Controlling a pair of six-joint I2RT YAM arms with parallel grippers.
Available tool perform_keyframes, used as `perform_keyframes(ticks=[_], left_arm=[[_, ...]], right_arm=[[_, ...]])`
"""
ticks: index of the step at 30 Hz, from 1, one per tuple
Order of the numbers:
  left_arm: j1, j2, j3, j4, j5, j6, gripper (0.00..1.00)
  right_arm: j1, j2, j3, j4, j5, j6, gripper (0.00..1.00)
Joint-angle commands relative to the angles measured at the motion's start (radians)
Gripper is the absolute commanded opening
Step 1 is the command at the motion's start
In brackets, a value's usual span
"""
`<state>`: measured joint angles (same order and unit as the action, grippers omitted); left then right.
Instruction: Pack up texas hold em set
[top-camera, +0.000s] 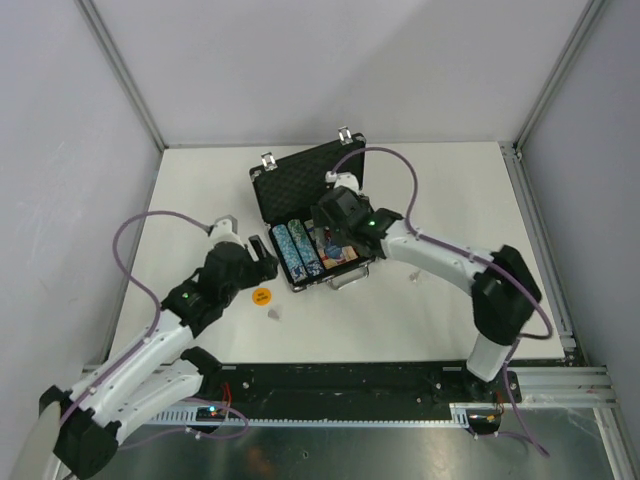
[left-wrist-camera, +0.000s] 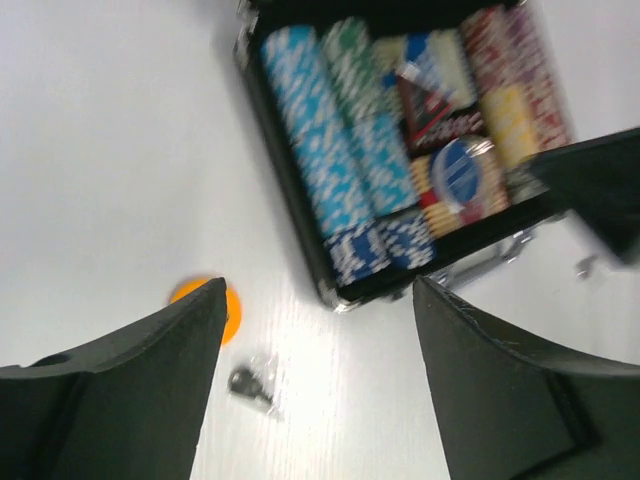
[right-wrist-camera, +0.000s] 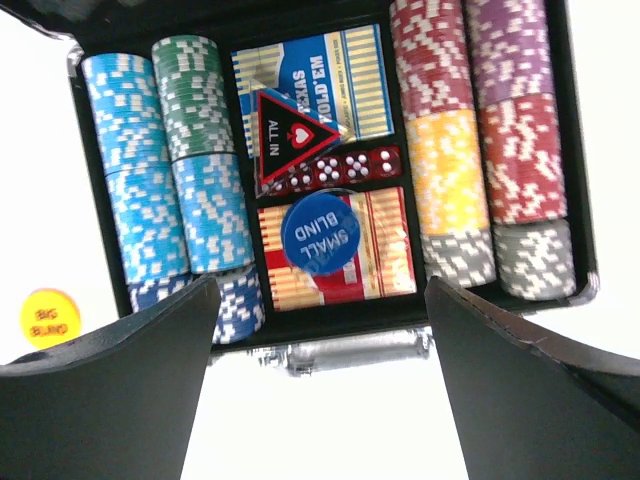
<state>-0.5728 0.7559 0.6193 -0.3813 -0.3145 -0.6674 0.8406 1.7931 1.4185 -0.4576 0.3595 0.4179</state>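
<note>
The texas hold em set is a small black case (top-camera: 300, 190) lying open mid-table with its foam lid tilted back. In the right wrist view its tray (right-wrist-camera: 582, 150) holds rows of chips (right-wrist-camera: 145, 170), red dice (right-wrist-camera: 345, 168), a red triangle (right-wrist-camera: 288, 138), two card decks and a blue "small blind" button (right-wrist-camera: 320, 232). My right gripper (top-camera: 338, 240) hovers over the tray, open (right-wrist-camera: 320, 390) and empty. An orange "big blind" button (top-camera: 262, 296) lies on the table left of the case front. My left gripper (top-camera: 260, 260) is open (left-wrist-camera: 318, 380) above the table beside that button (left-wrist-camera: 230, 308).
A small key in a clear wrapper (left-wrist-camera: 247, 385) lies on the table near the orange button (right-wrist-camera: 50, 317). The case's silver handle (right-wrist-camera: 350, 350) faces the arms. The right gripper's black body (left-wrist-camera: 600, 185) shows at the case's right front corner. Grey walls enclose the white table (top-camera: 450, 200).
</note>
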Motion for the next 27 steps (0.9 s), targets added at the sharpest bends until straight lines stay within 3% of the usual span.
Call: perform_keyframes(ticks=[1, 11, 18, 27], left_arm=[[0.005, 0.056, -0.07, -0.097, 0.038, -0.173, 0.78], [0.004, 0.221, -0.108, -0.124, -0.035, -0.228, 0.77], [0.005, 0.343, -0.052, -0.118, -0.078, -0.174, 0.79], [0.005, 0.439, -0.03, -0.027, -0.035, -0.12, 0.77]], right_arm=[[0.0, -0.16, -0.078, -0.042, 0.031, 0.07, 0.9], [-0.004, -0.331, -0.268, -0.055, 0.028, 0.14, 0.88], [-0.012, -0.367, -0.291, -0.051, 0.029, 0.141, 0.88], [-0.019, -0.382, -0.311, -0.04, 0.024, 0.138, 0.88]])
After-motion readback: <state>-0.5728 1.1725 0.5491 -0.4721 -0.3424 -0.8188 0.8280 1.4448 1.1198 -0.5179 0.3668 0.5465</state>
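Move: For the left hand, the big blind button lies about 2 cm back and 2 cm left, some 17 cm down; the left packet is 4 cm nearer and 3 cm right of the button, the case's left front corner 8 cm right and 1 cm farther. From the right hand, the right packet lies about 19 cm right, 4 cm back and 14 below, with the small blind 2 cm ahead, 9 below, and the case handle 5 back, 4 right. The left hand drops some 14 cm towards the big blind button, fast at first, then easing, drawing back about 4 cm and drifting slightly left before creeping a little forward again, while its wrist tips some 30 degrees farther down and the open fingers come close over the button. Fingers wide open, the right hand leaves the already placed small blind, going about 7 cm right and 6 cm back towards the right packet, first rising about 4 cm, then dipping most of the way down again and slowing to hover near the case's handle. ##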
